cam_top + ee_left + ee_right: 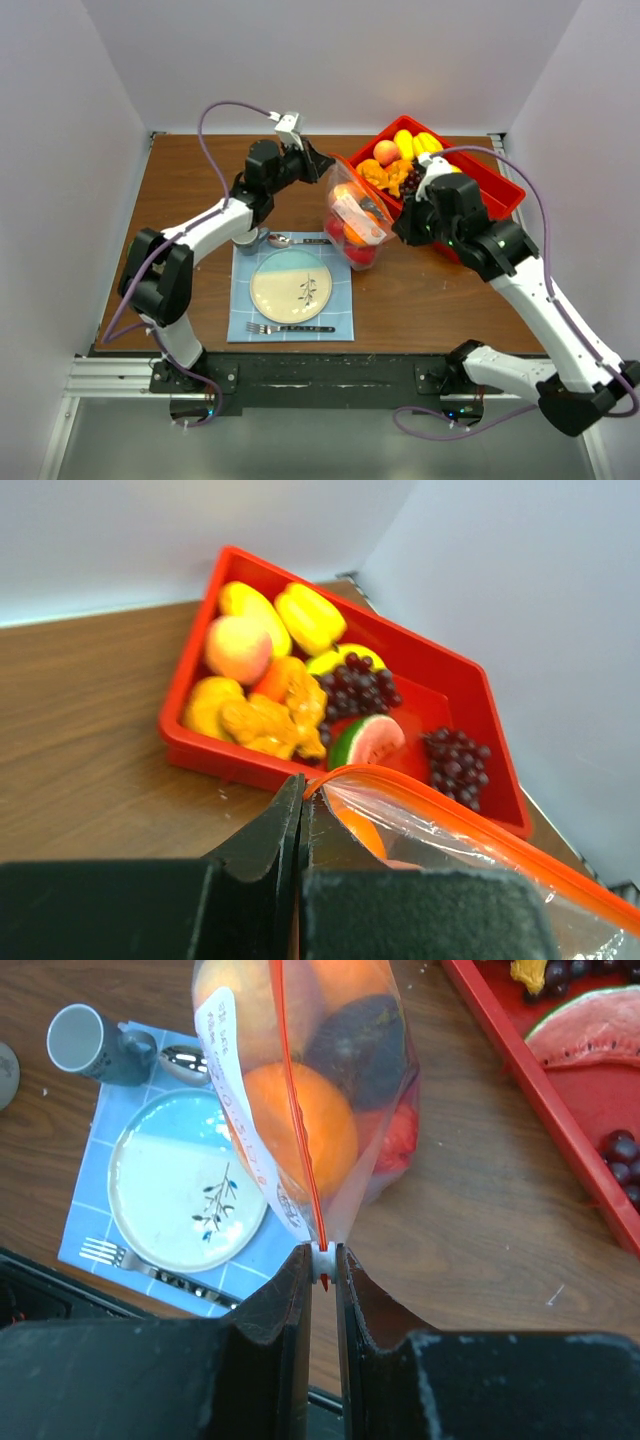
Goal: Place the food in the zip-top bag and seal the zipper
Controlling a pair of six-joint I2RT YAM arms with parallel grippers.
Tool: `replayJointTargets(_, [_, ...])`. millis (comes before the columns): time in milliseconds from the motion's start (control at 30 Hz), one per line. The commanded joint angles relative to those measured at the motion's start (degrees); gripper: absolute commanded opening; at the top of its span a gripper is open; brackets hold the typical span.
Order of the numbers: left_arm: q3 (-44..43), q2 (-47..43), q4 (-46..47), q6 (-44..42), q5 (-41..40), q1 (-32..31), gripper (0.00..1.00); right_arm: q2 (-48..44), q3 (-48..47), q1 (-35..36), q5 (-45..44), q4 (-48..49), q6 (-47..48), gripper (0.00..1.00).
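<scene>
The zip-top bag (355, 215) hangs stretched between my two grippers above the table. It holds oranges (300, 1125), a dark fruit and a red apple. My left gripper (300, 792) is shut on the bag's corner at one end of the orange-red zipper (470, 825). My right gripper (322, 1258) is shut on the white slider at the other end of the zipper (295, 1090), which looks closed along its length. More food (270, 715), with peach, yellow pieces, grapes and a watermelon slice (368, 742), lies in the red tray (503, 192).
A blue placemat (240, 300) at the front centre carries a dinner plate (290, 287), a fork (275, 328), a spoon (285, 241) and a grey cup (247, 238). The red tray sits at the back right. White walls enclose the table.
</scene>
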State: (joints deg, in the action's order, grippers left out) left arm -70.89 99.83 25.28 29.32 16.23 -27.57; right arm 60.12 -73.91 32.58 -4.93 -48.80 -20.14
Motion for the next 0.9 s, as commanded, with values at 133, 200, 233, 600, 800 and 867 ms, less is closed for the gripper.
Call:
replayJointTargets(133, [-9.5,-2.4,-7.0,-5.0,-15.1,8.1,0.00,13.0,-11.8,0.2,3.8,4.8,-2.6,0.15])
replayJointTargets(200, [-12.4,-1.0,-10.2,-5.5,-16.0,9.4,0.00,17.4,-13.7,0.2,4.7,6.9,-3.2,0.14])
replayJointTargets(233, [-13.4,-0.4,-11.3,-5.4,-17.7,9.9,0.00,18.8,-14.2,0.2,5.4,7.7,-4.0,0.14])
replayJointTargets(600, [-27.9,14.0,-19.3,-7.8,-16.8,13.2,0.17,44.0,-28.3,-0.6,4.1,12.9,-8.3,0.14])
replayJointTargets(800, [-28.2,14.5,-20.9,-8.2,-16.8,13.3,0.82,49.0,-28.1,-4.1,2.1,12.8,-11.3,0.14])
replayJointTargets(867, [-27.0,12.9,-20.7,-7.8,-16.6,13.3,0.98,46.5,-24.4,-5.0,0.7,14.5,-11.8,0.16])
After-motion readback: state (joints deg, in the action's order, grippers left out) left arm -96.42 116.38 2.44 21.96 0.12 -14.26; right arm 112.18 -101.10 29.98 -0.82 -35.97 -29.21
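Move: Both hands hold the food-filled bag by its zipper ends. The clear table spot where it is to stand lies about 5 cm ahead, 8 cm left and 25 cm below the left hand. From that hand, the mug is roughly 11 cm back and 20 cm left. From the right hand, the same spot is some 23 cm ahead and 22 cm left, 28 cm down; the red box's middle is 24 cm ahead but 17 cm right, the plate 4 cm back and 22 cm left. Carry the bag forward and left with both grippers, past the red box's left side. Swing the left gripper about 20 cm on that diagonal, turning it counter-clockwise, up first, then down, and open its fingers wide to let go of its zipper corner. Keep the right gripper pinched on the end with the white slider, go some 19 cm forward and about 12 left, sinking steeply and tipping down. ##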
